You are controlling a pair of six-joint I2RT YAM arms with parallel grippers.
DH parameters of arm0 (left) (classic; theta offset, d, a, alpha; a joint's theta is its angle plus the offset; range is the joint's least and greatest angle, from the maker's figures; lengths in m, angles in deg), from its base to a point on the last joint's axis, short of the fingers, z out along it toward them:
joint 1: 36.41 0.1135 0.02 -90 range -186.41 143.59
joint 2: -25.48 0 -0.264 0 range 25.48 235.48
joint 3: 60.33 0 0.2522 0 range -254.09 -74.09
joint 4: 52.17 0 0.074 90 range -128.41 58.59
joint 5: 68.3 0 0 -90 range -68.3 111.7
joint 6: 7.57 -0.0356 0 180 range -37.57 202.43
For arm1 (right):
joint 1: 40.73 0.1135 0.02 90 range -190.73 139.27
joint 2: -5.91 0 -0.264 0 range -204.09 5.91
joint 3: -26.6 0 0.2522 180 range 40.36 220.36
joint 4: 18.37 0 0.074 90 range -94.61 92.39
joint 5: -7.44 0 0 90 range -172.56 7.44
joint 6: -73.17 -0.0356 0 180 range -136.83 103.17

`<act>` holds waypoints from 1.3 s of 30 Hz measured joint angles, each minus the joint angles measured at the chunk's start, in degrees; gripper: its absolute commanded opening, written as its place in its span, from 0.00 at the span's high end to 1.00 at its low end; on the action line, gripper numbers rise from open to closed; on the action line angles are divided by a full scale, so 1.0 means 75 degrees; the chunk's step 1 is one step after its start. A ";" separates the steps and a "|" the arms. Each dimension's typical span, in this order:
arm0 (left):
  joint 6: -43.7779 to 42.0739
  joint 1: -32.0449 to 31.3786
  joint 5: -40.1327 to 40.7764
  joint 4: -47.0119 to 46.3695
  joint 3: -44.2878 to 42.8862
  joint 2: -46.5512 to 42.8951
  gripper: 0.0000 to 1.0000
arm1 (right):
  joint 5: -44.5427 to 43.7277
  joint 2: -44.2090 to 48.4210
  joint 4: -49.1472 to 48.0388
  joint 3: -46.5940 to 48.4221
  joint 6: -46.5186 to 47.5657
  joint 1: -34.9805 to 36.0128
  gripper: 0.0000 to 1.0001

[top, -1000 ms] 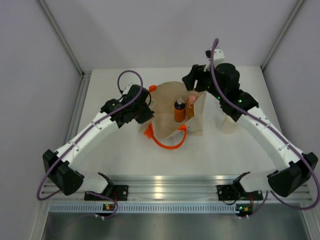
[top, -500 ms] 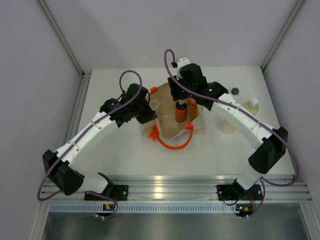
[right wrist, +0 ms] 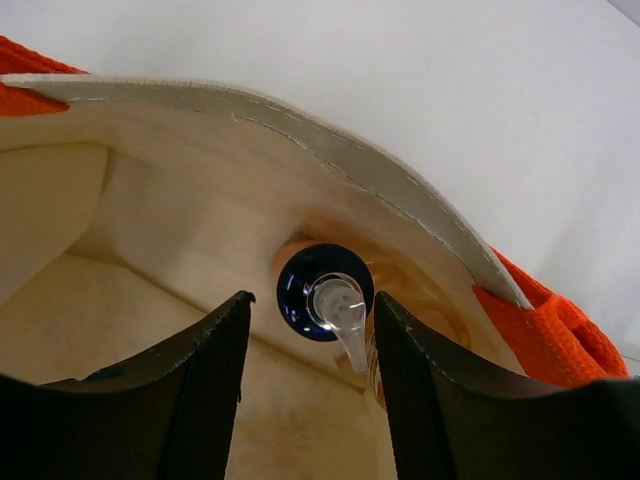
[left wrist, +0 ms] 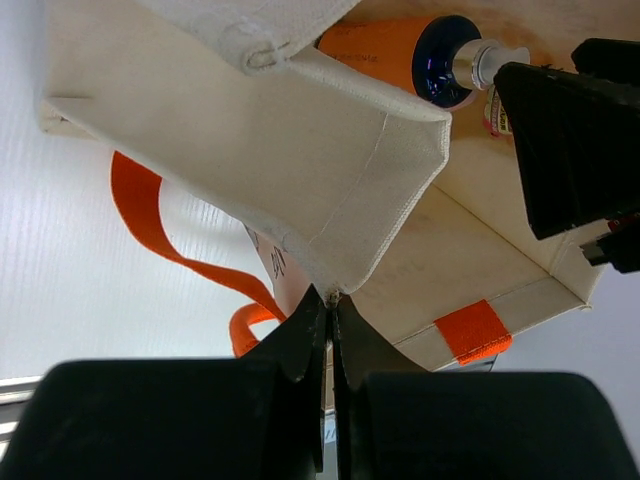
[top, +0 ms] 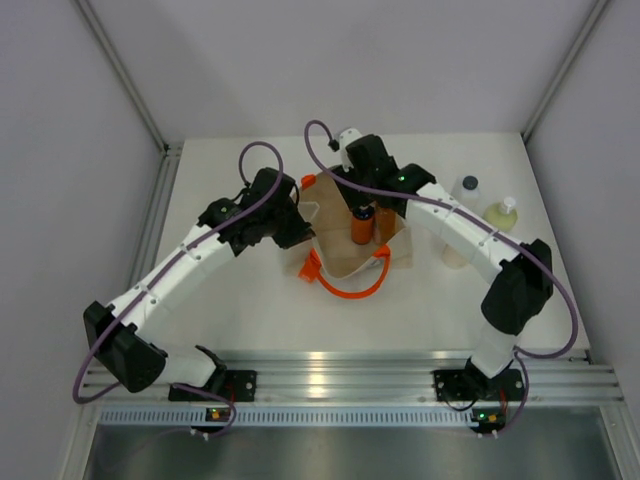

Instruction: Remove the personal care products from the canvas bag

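The canvas bag (top: 340, 258) stands mid-table with its mouth open. My left gripper (left wrist: 330, 296) is shut on the bag's near corner seam, holding it up. Inside stands the orange bottle (top: 360, 228) with its dark cap and clear pump (right wrist: 325, 290). Beside it is the slim amber bottle, of which the pink cap (left wrist: 492, 116) shows. My right gripper (right wrist: 308, 310) is open inside the bag's mouth, one finger on each side of the dark cap, with small gaps showing. Three products stand outside on the right: white with a dark cap (top: 467, 189), pale yellow-green (top: 504, 213) and a cream cylinder (top: 455, 251).
An orange loop handle (top: 347, 288) lies on the table in front of the bag, and another (right wrist: 545, 322) hangs behind the far rim. Grey walls close in the table on the left, back and right. The arm bases sit on a metal rail (top: 330, 375) at the near edge.
My right arm has swung left from the table's right side over the bag and lowered around the orange bottle's cap, its jaws narrowing. The left gripper has kept its hold on the bag.
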 measured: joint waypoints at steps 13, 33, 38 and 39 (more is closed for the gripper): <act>0.0000 -0.0003 0.0064 -0.0035 0.0117 -0.0105 1.00 | 0.0090 -0.0262 -0.0076 -0.0391 0.0326 -0.0297 0.50; 0.0000 -0.0003 0.0067 -0.0184 0.0309 -0.0256 1.00 | 0.0562 -0.0254 -0.0425 -0.1256 -0.0015 -0.0376 0.46; 0.0000 -0.0003 0.0085 -0.0187 0.0321 -0.0271 1.00 | 0.0609 -0.0245 -0.0551 -0.1262 -0.0329 -0.0408 0.45; 0.0000 -0.0003 0.0085 -0.0187 0.0323 -0.0271 1.00 | 0.0609 -0.0245 -0.0583 -0.1262 -0.0385 -0.0411 0.45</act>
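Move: Inside the canvas bag, the orange bottle with the dark collar and clear pump head stands about 3 cm ahead of the right hand, 1 cm to its left, its middle some 11 cm below. The brown bottle is roughly 4 cm ahead and 5 cm to the right, about as low; the bag's back rim lies some 8 cm straight ahead, slightly lower. From the left hand the orange bottle is about 11 cm ahead, 13 cm right, 13 cm below. Sinking about 7 cm into the bag towards the top of the orange bottle, the right hand drifts a couple of centimetres to its right and tips its fingers some 10 degrees further down, then stays low with the half-open fingers around the pump head, not closing. The shut left fingers keep their pinch on the bag's near left corner. ##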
